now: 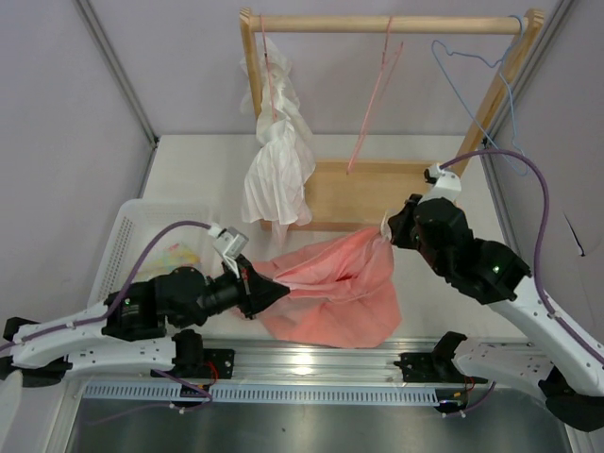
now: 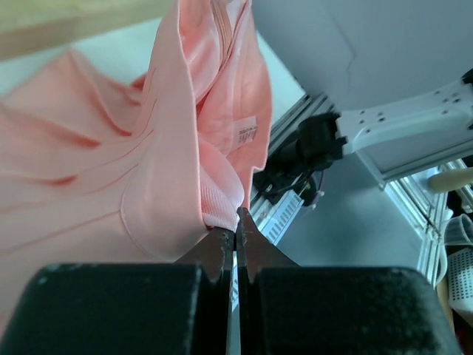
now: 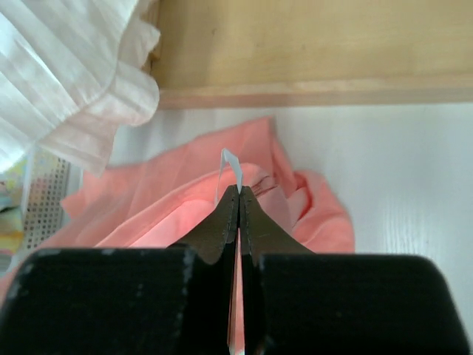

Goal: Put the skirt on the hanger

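Observation:
The salmon-pink skirt [image 1: 335, 288] hangs stretched between both grippers, its lower part bunched on the table. My left gripper [image 1: 272, 290] is shut on one ribbed edge of the skirt [image 2: 148, 155], pinched at the tips [image 2: 238, 222]. On the other side, my right gripper [image 1: 388, 229] is shut on the skirt [image 3: 310, 214]; pink cloth and a thin white loop [image 3: 230, 167] show at its tips [image 3: 239, 191]. The pink wire hanger [image 1: 374, 99] hangs from the wooden rail [image 1: 387, 24], behind and above the skirt.
A white ruffled garment [image 1: 278, 160] hangs at the rail's left end, and a light-blue wire hanger [image 1: 472, 61] at its right end. The rack's wooden base [image 1: 363, 193] lies just behind the skirt. A white basket [image 1: 127, 236] with a patterned cloth [image 1: 179, 255] stands left.

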Available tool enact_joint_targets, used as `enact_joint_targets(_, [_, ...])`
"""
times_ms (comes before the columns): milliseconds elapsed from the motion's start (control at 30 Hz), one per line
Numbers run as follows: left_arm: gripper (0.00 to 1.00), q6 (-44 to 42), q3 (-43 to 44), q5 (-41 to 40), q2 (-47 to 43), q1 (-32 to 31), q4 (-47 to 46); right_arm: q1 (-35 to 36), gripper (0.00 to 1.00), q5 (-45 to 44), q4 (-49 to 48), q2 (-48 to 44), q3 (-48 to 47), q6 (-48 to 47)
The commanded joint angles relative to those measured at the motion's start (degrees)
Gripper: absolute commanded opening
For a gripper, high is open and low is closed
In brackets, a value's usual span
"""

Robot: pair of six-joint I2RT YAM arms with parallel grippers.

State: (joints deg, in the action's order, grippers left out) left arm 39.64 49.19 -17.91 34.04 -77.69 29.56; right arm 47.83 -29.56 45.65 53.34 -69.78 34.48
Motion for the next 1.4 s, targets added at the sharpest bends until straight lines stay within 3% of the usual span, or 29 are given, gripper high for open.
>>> enact_joint_targets(0, [0.0,-6.8,7.8,-0.8,-0.8,1.0,-4.9,-3.3,0.0,-0.2,-0.5,-0.9,-7.4,-4.1])
enact_joint_targets(200, [0.0,-10.7,11.4,-2.6,-0.4,2.0,-10.7,-7.2,0.0,0.8,-0.5,1.3,-14.4,-6.8])
enact_joint_targets(333, [0.0,-11.1,11.8,-3.4,0.2,3.1,-10.9,-13.9,0.0,2.0,0.1,1.9,-16.4,-8.5])
enact_joint_targets(500, [0.0,-10.9,10.4,-7.8,1.5,6.5,-10.8,-22.9,0.0,11.3,-1.3,4.2,-20.4,-9.5])
enact_joint_targets(733, [0.0,-6.3,14.1,-0.6,7.6,26.6,-6.8,-26.1,0.0,17.4,-2.1,12.0,-29.1,-8.9])
enact_joint_targets(833, [0.0,-0.5,12.4,4.4,8.7,35.6,-4.9,-26.2,0.0,17.9,-2.1,13.6,-30.5,-8.6])
enact_joint_targets(867, [0.0,2.7,8.0,5.3,7.8,38.5,-6.2,-26.3,0.0,17.9,-2.2,13.6,-30.1,-8.7])
enact_joint_targets(1000, [0.0,9.7,-1.5,5.7,3.9,40.4,-7.6,-28.8,0.0,18.7,-4.6,9.3,-20.1,-7.5])
enact_joint_targets(1100, [0.0,13.9,-10.4,6.2,1.6,41.0,-9.5,-31.6,0.0,21.5,-7.5,4.4,-7.1,-5.4])
enact_joint_targets(1133, [0.0,15.9,-11.5,6.2,1.5,40.9,-10.1,-32.2,0.0,22.1,-8.2,3.3,-0.5,-4.8])
enact_joint_targets(1367, [0.0,22.0,-24.6,8.9,2.9,40.9,-15.9,-38.0,0.0,25.5,-12.4,-2.3,20.8,-2.1])
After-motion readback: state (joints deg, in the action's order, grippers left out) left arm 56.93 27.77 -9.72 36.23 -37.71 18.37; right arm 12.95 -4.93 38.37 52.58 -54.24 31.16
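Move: The pink skirt already hangs between my two shut grippers. The patch of table it goes to lies, from my left hand, about 20 cm ahead, 15 cm right and 29 cm down; from my right hand, about 5 cm ahead, 11 cm left and equally far down. The middle of the wooden tray is some 27 cm ahead of my right hand, 4 cm left and 28 cm down. The white garment hangs about 26 cm ahead and 2 cm left of my left hand, near its height. Keeping both pinches on the waistband, I fling the skirt up about 10 cm and out towards the tray while drawing my hands apart. My left hand sweeps forward and left, turning nearly 40 degrees counter-clockwise; my right goes right and forward. Then I bring both down over 20 cm towards the table, the right easing back slightly. ##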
